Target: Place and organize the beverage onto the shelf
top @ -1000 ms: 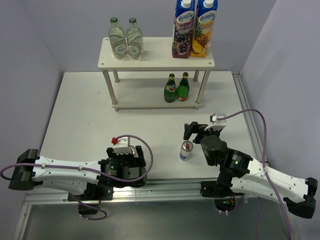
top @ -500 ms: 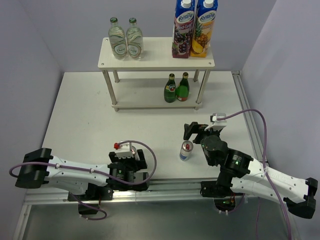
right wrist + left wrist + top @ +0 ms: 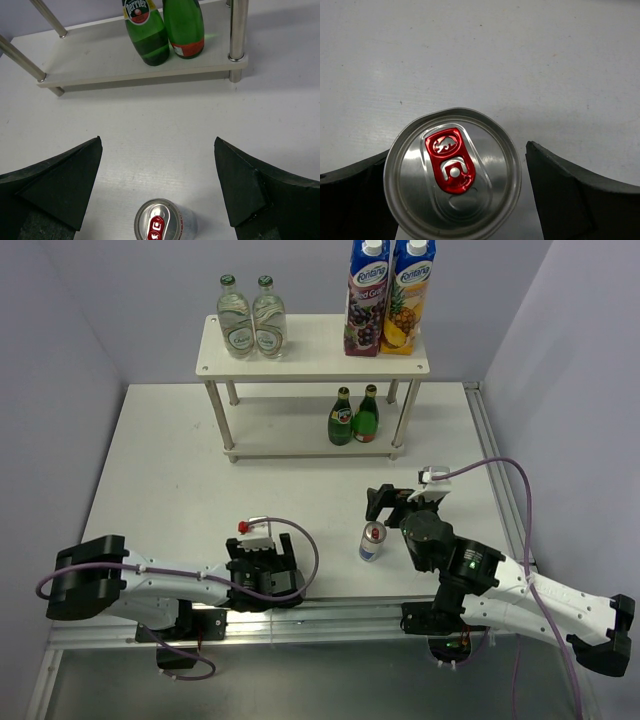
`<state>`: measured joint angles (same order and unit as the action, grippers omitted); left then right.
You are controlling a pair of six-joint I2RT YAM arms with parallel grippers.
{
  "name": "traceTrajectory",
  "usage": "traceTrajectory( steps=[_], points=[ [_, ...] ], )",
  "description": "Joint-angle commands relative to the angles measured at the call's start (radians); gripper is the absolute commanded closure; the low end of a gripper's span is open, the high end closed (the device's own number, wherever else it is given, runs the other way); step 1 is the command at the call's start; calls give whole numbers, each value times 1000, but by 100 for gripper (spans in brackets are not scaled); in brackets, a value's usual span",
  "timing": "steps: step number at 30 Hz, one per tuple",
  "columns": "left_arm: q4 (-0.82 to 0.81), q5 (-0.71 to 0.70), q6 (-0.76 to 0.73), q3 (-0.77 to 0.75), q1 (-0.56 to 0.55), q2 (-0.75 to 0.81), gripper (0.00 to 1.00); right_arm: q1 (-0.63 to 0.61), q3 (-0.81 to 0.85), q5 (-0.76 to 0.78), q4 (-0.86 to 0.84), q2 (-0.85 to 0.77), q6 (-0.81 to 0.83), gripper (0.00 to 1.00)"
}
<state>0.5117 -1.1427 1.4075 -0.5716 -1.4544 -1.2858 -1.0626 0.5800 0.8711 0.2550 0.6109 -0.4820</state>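
Note:
A silver can with a red tab stands between the fingers of my open left gripper. The left finger is close against it and the right finger is apart. From above, my left gripper hides this can. A second can stands just in front of my open right gripper. That can sits low between the fingers, untouched. On the shelf, two clear bottles stand on top and two green bottles on the lower board.
Two tall juice cartons stand on the shelf's top board at the right. The shelf's slim legs frame the lower board. Grey walls close in the white table at left, right and back.
My left arm has shifted to the right along the table's near edge, carrying its gripper slightly right. The right arm and its can have not moved.

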Motion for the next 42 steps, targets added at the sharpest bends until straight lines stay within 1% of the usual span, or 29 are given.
traceTrajectory(
  steps=[1,3,5,7,8,10,11,12,13,14,15,16,17,18,19,20,21,22,23,24,25,26,27,28,29,30,35,42],
  points=[
    [-52,-28,-9,12,22,-30,7,-4,0,5,-22,7,-6,0],
    [-53,-32,5,12,29,-50,20,-4,0,0,-25,7,-3,0],
    [-61,-32,-1,10,35,-66,26,-4,-2,0,-26,13,-1,0],
    [-82,-32,-27,6,48,-79,37,-5,3,0,-25,18,-1,0],
    [-79,-34,-31,3,52,-84,52,-4,3,0,-26,20,-1,0],
    [-84,-46,-53,-8,65,-78,71,-4,3,3,-28,21,0,0],
    [-79,-52,-64,-14,69,-66,84,-4,3,5,-26,18,0,0],
    [-84,-58,-79,-17,78,-58,88,-4,3,5,-28,18,0,0],
    [-93,-68,-99,-25,86,-49,89,-4,1,5,-26,18,0,0],
    [-107,-71,-157,-30,92,-25,94,-4,1,6,-28,15,0,0],
    [-158,-72,-198,-33,112,-11,96,-4,1,6,-28,15,2,0],
    [-197,-63,-310,-36,123,5,97,-4,1,8,-30,15,2,0],
    [-240,-54,-376,-36,141,44,99,-4,1,8,-30,18,2,0],
    [-348,-43,-440,-33,179,63,99,-4,1,9,-31,18,2,0],
    [-404,1,-578,-30,201,84,99,-4,1,11,-30,20,2,0],
    [-473,29,-647,-28,228,126,100,-4,3,11,-28,18,2,0],
    [-566,58,-700,-31,294,144,100,-4,4,11,-26,18,2,0],
    [-616,81,-796,-34,327,158,100,-4,3,12,-26,15,-1,0],
    [-649,130,-841,-40,362,170,100,-4,1,12,-26,13,0,0],
    [-674,149,-876,-68,431,166,100,-4,1,16,-28,10,-1,0],
    [-723,164,-907,-83,462,158,100,-4,0,13,-26,7,-1,0],
    [-746,181,-971,-99,494,131,100,-4,-2,14,-26,3,-1,0],
    [-777,211,-999,-114,550,114,100,-4,-2,17,-26,1,-1,0],
    [-804,239,-1048,-141,575,97,100,-4,-2,14,-26,-3,-1,0],
    [-859,263,-1067,-154,604,64,100,-4,-5,16,-28,-2,-1,0],
    [-880,314,-1078,-183,659,46,100,-4,-3,16,-26,-3,-1,0],
    [-979,426,-1128,-283,810,-90,100,-4,-3,9,-22,-2,-6,0],
    [-1027,506,-1156,-437,922,-273,100,-4,-3,-1,-26,0,-3,0]
  ],
)
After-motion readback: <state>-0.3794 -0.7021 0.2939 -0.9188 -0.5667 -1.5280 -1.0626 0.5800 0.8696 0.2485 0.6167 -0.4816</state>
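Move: The can stands between the left hand's open fingers, its middle about 2 cm ahead, 1 cm left and 2 cm below the hand point; the other can is some 22 cm right and 4 cm ahead. The lower shelf's left end lies about 33 cm ahead, 7 cm left and 5 cm down, with the left green bottle some 35 cm ahead and 18 cm right, 5 cm higher. From the right hand, the left can is about 26 cm left, 4 cm back and 16 cm below. The left hand shuts its fingers from wide open until they pinch the can from both sides, dipping a bare 1.5 cm and easing a little forward as they close. Keeping that grip, it lifts the can off the table and sweeps it some 25 cm forward towards the left end of the lower shelf, rising about 13 cm and drifting left, fingers tipping up slightly, to come up just right of the left front post. ##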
